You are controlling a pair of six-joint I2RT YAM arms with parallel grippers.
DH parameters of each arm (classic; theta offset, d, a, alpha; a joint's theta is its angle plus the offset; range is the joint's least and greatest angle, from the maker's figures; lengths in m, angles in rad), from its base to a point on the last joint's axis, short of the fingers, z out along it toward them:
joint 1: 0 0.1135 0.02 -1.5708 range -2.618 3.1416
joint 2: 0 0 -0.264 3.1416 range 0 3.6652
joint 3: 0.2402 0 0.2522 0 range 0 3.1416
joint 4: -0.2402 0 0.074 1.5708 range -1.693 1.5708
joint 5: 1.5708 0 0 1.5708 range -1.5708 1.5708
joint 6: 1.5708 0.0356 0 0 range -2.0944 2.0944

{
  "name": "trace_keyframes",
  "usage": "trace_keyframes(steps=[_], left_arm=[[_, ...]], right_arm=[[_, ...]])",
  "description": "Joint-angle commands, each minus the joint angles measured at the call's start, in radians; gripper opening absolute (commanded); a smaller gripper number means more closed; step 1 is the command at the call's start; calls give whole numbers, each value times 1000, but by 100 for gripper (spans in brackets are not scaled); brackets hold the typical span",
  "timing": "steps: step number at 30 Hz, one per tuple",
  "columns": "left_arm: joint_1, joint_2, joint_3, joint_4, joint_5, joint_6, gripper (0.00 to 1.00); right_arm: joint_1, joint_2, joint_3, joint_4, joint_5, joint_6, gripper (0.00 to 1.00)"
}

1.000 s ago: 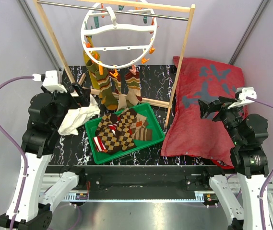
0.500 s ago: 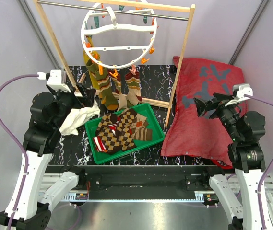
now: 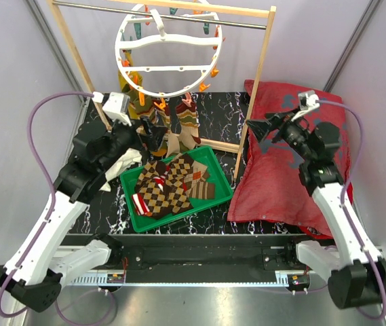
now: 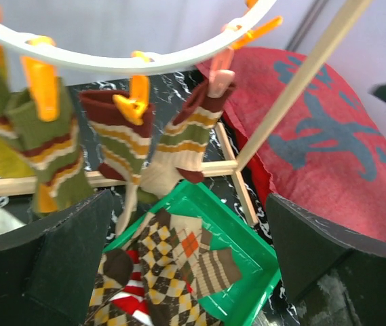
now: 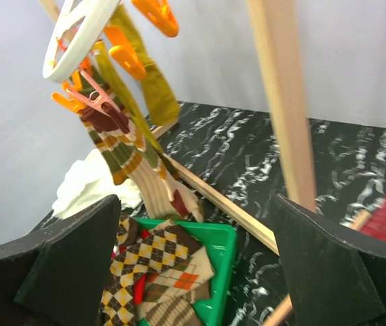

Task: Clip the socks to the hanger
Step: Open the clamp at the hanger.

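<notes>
Several argyle and striped socks (image 3: 172, 187) lie piled in a green tray (image 3: 213, 166). Striped socks (image 3: 165, 125) hang clipped from the white round hanger (image 3: 167, 51) on the rack's rod. My left gripper (image 3: 153, 133) is open, held above the tray's back left corner just in front of the hanging socks. From the left wrist I see the hanger's rim (image 4: 145, 61), the clipped socks (image 4: 121, 146) and the tray's socks (image 4: 172, 265) between the open fingers of that gripper (image 4: 193, 272). My right gripper (image 3: 252, 127) is open and empty beside the rack's right post, facing the hanging socks (image 5: 118, 146) and the tray (image 5: 221, 252).
The wooden rack frame (image 3: 257, 88) stands across the back of the marble table, its lower bar just behind the tray. A big red cushion (image 3: 294, 170) fills the right side. A white cloth (image 3: 111, 170) lies left of the tray, under my left arm.
Both arms have reached inward. The left gripper moved right from over the white cloth to the hanging socks. The right gripper moved left off the cushion toward the rack's post.
</notes>
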Motion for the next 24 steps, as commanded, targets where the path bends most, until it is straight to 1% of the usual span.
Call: trace_keyframes(steps=[1,4,5,9,13,14,18,24], left_arm=[[-42,14,-5,118,-67,-4,99],[-55,23,-16,144,-88,-13,99],[-56,23,-19,149,-93,-17,99],[-69,40,-19,163,-112,-24,99],[-75,51,-20,172,-130,-20,99],[-75,54,-19,173,-131,-18,99],[-79,66,-11,175,-138,-12,99],[-81,78,-11,176,-139,-1,99]], right_arm=[[97,88,4,289,-17,41,100],[158,180,5,401,20,7,99],[169,204,2,474,26,5,98],[230,348,37,596,62,-25,94],[279,459,82,698,93,-70,88],[287,482,100,743,96,-74,82],[322,599,152,831,119,-91,76],[352,723,243,895,148,-134,74]])
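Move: The pink clamp holding a striped sock on the white hanger's near rim is about 20 cm to the left of my right hand, 7 cm ahead and 4 cm above. The empty orange clamp is some 4 cm right of the pink one and 2 cm farther out; the orange sock clamp is 9 cm to its left. The frame's wooden upright stands roughly 9 cm ahead of my right hand. From my left hand the pink clamp is 11 cm ahead, 10 cm right and slightly higher. I sweep my right hand about 15 cm left and 9 cm forward towards the pink clamp, dipping some 3 cm and then starting to rise again. Meanwhile I tip its fingers up by about 15 degrees, swing them a little counter-clockwise and narrow them to three quarters open around nothing. My left hand, wide open and empty, eases a couple of centimetres forward and to the right, nearer the hanging socks. ##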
